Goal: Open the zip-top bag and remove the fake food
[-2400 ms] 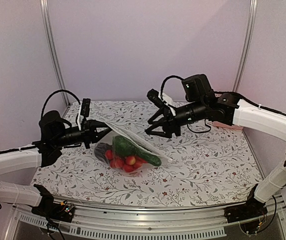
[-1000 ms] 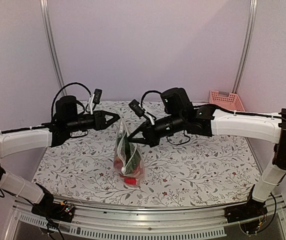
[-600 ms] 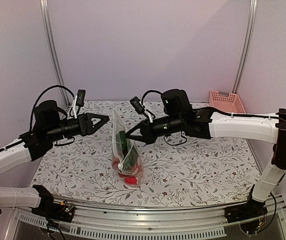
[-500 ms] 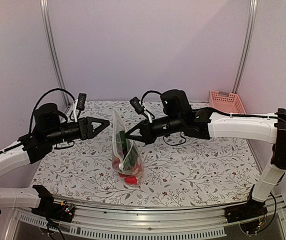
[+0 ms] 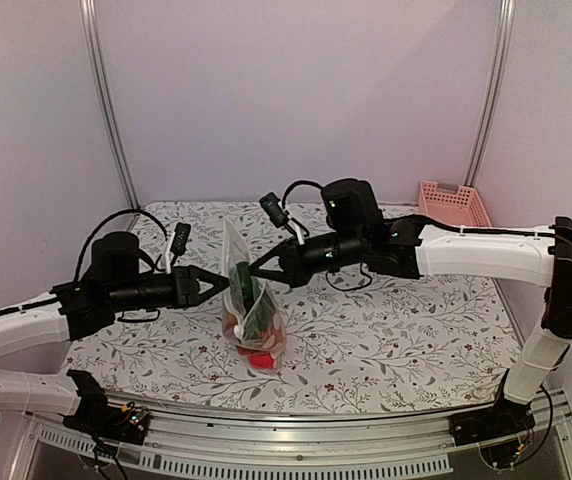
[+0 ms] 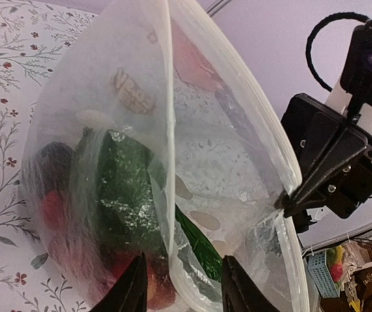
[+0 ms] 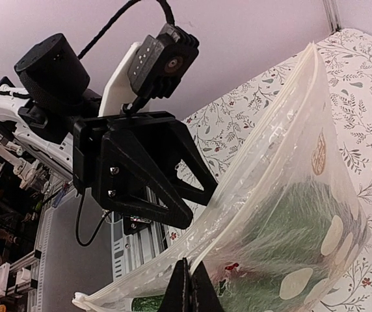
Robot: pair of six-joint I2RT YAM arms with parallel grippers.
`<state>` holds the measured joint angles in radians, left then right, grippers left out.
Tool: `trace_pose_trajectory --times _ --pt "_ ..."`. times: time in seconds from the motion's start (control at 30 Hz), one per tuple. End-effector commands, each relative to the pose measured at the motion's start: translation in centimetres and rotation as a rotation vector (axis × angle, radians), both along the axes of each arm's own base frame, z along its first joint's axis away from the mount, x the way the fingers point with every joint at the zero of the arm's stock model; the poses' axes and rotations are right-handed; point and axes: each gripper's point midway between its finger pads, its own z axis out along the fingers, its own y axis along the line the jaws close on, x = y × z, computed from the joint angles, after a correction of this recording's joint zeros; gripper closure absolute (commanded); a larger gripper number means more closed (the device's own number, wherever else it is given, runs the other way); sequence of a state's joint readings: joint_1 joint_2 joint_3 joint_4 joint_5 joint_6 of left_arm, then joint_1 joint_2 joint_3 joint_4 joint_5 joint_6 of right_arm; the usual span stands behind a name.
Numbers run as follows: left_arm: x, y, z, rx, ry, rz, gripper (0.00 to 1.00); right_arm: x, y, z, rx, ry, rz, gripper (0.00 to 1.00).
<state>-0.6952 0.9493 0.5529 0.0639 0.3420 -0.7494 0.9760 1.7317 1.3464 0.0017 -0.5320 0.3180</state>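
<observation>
The clear zip-top bag hangs upright over the table, and its bottom rests on the cloth. My right gripper is shut on one lip of the bag's mouth, as the right wrist view shows. Inside lies the fake food: a dark green piece above red pieces. My left gripper stands open at the bag's left side. In the left wrist view, its fingertips straddle a fold of the bag's plastic without closing on it.
A pink slatted basket stands at the back right corner. The flowered tablecloth covers the table. Metal frame posts rise at the back corners, against the lilac walls.
My left gripper has come down from a raised spot to the bag's left side. The right gripper has closed on the hanging bag.
</observation>
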Motion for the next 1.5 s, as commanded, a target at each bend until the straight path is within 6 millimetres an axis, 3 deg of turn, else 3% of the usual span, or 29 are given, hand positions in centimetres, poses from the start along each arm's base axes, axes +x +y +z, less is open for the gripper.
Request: trace_pose_trajectory --times 0.0,0.23,0.4,0.57,0.77,0.9,1.0,1.1,1.23,1.47 --pt "-0.6 -0.8 -0.4 -0.023 0.014 -0.018 0.65 0.0 0.4 -0.4 0.007 -0.005 0.002 1.0" --pt "-0.3 -1.7 -0.6 -0.034 0.019 -0.032 0.77 0.1 0.3 -0.4 0.007 -0.005 0.002 1.0" --pt "0.4 -1.4 0.6 -0.058 -0.016 0.006 1.0 0.5 -0.1 -0.6 0.003 -0.004 -0.008 1.0" --pt "0.9 0.6 2.7 -0.066 -0.086 0.099 1.0 1.5 0.3 -0.3 0.021 -0.005 -0.018 1.0" --pt "1.5 3.8 5.7 -0.059 -0.143 0.182 1.0 2.2 3.1 1.6 0.105 0.011 0.037 1.0" --pt "2.0 5.5 5.5 0.009 -0.129 0.213 1.0 2.9 4.7 2.3 0.162 0.027 0.051 1.0" --pt "2.7 6.0 5.5 0.039 -0.134 0.224 1.0 3.4 5.5 0.3 0.155 0.069 0.048 1.0" --pt "3.1 5.2 4.2 0.066 -0.108 0.186 1.0 3.7 5.1 -3.3 0.105 0.104 0.019 1.0" --pt "3.4 3.2 2.7 0.057 -0.081 0.095 1.0 3.7 2.6 -8.1 0.038 0.159 -0.03 1.0" --pt "3.1 -1.1 2.0 0.037 -0.109 -0.054 1.0 2.5 -2.1 -10.9 -0.023 0.141 -0.126 0.99"
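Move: The left hand's half-open fingers straddle the free rim of the bag's mouth, which lies about 2 cm to its right, 1 cm ahead and 1 cm lower. In the bag, the large green food hangs some 5 cm right, 2 cm ahead and 6 cm below, and the red food about 6 cm right, 3 cm back and 13 cm below. The right hand already pinches the opposite rim; the free rim is roughly 3 cm to its left, 1 cm back and 3 cm lower. The left hand eases about 1.5 cm right onto the free rim and shuts its fingers on it, then carries it left and up some 7 cm, turning slightly counter-clockwise and drifting forward, before coming partly back right and down to nearly its starting height. The right hand keeps its pinch on the other rim, waiting at first, then follows about 5 cm left and a little forward, and at last drops some 13 cm while going back right, drawing its rim down and away from the left hand's. ##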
